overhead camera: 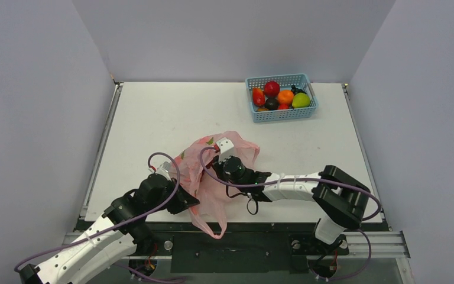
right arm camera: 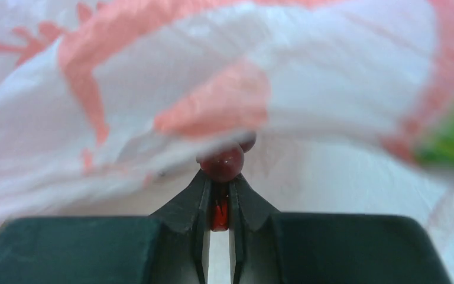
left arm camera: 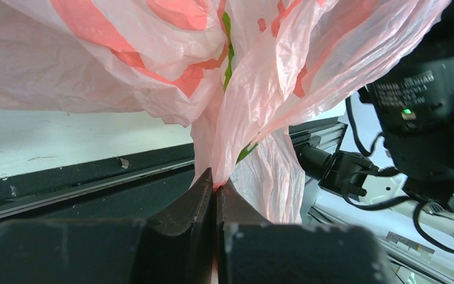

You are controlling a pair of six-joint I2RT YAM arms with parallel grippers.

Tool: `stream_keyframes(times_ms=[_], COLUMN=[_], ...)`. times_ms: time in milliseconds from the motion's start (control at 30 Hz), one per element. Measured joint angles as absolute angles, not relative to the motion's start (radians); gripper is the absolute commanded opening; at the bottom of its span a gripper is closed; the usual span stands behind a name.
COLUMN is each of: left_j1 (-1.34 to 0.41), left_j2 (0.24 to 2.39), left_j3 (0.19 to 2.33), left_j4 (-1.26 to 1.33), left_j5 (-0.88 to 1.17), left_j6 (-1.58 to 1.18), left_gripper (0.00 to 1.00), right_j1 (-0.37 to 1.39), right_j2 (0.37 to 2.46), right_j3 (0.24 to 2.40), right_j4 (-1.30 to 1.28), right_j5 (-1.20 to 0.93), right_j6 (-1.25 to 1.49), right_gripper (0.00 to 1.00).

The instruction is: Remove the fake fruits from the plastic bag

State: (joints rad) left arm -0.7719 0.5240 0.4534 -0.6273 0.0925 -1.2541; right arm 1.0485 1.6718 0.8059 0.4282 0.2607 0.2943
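The thin pink plastic bag [overhead camera: 211, 198] lies crumpled at the table's near edge, between my two arms. My left gripper [left arm camera: 217, 183] is shut on a gathered fold of the bag [left arm camera: 254, 89], pinched at the fingertips. My right gripper [right arm camera: 220, 177] reaches in among the folds of the bag [right arm camera: 307, 77]; from above its white tip [overhead camera: 224, 145] shows at the bag's top. It is shut on a dark red grape bunch [right arm camera: 222, 163]: one glossy berry sits at the tips and a red bit shows between the jaws. The rest of the bunch is hidden by the film.
A light blue mesh basket [overhead camera: 284, 114] stands at the back right with several fruits in it, red, orange, dark and yellow-green. The black rail [overhead camera: 254, 226] runs along the table's near edge, just below the bag. Grey walls close in on three sides.
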Motion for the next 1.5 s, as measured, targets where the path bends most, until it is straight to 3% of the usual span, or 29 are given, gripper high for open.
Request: stream_keyframes(times_ms=[567, 1133, 1500], left_j1=[-0.772, -0.772, -0.772], left_j2=[0.529, 0.538, 0.511], left_j3=[0.453, 0.421, 0.409], left_j4=[-0.567, -0.523, -0.522], left_j5=[0.063, 0.064, 0.065], left_j6=[-1.283, -1.291, -1.307], left_gripper=[0.0, 0.0, 0.0], right_j1=[1.056, 1.056, 0.994], right_j2=[1.21, 1.025, 1.028], right_j3=[0.79, 1.097, 1.448], right_j4=[-0.082, -0.434, -0.535], right_j5=[0.057, 0.07, 0.126], right_j6=[0.435, 0.524, 0.538], right_gripper=[0.0, 0.0, 0.0])
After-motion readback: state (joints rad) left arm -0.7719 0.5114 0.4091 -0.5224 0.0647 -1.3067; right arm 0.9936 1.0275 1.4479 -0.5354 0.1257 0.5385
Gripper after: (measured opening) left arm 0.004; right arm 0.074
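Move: The red grapes are already in my right fingers, deep in the bag. The blue basket lies about 40 cm ahead of that hand and 29 cm to its right, a few centimetres lower. The bag rim pinched by my left fingers is roughly 13 cm back and 6 cm left of my right hand; the bag's far rim is some 15 cm ahead and 6 cm right. From my left hand, the basket is about 54 cm ahead and 36 cm right. I keep the red grapes pinched in my right hand and draw them back out of the bag while rising, about 8 cm each way, then climb steeply above the bag, drifting right, to roughly 34 cm up in all. Late in the climb my right wrist rolls some 25 degrees, left side rising. My left hand keeps pinching the bag rim, easing only slightly forward. ##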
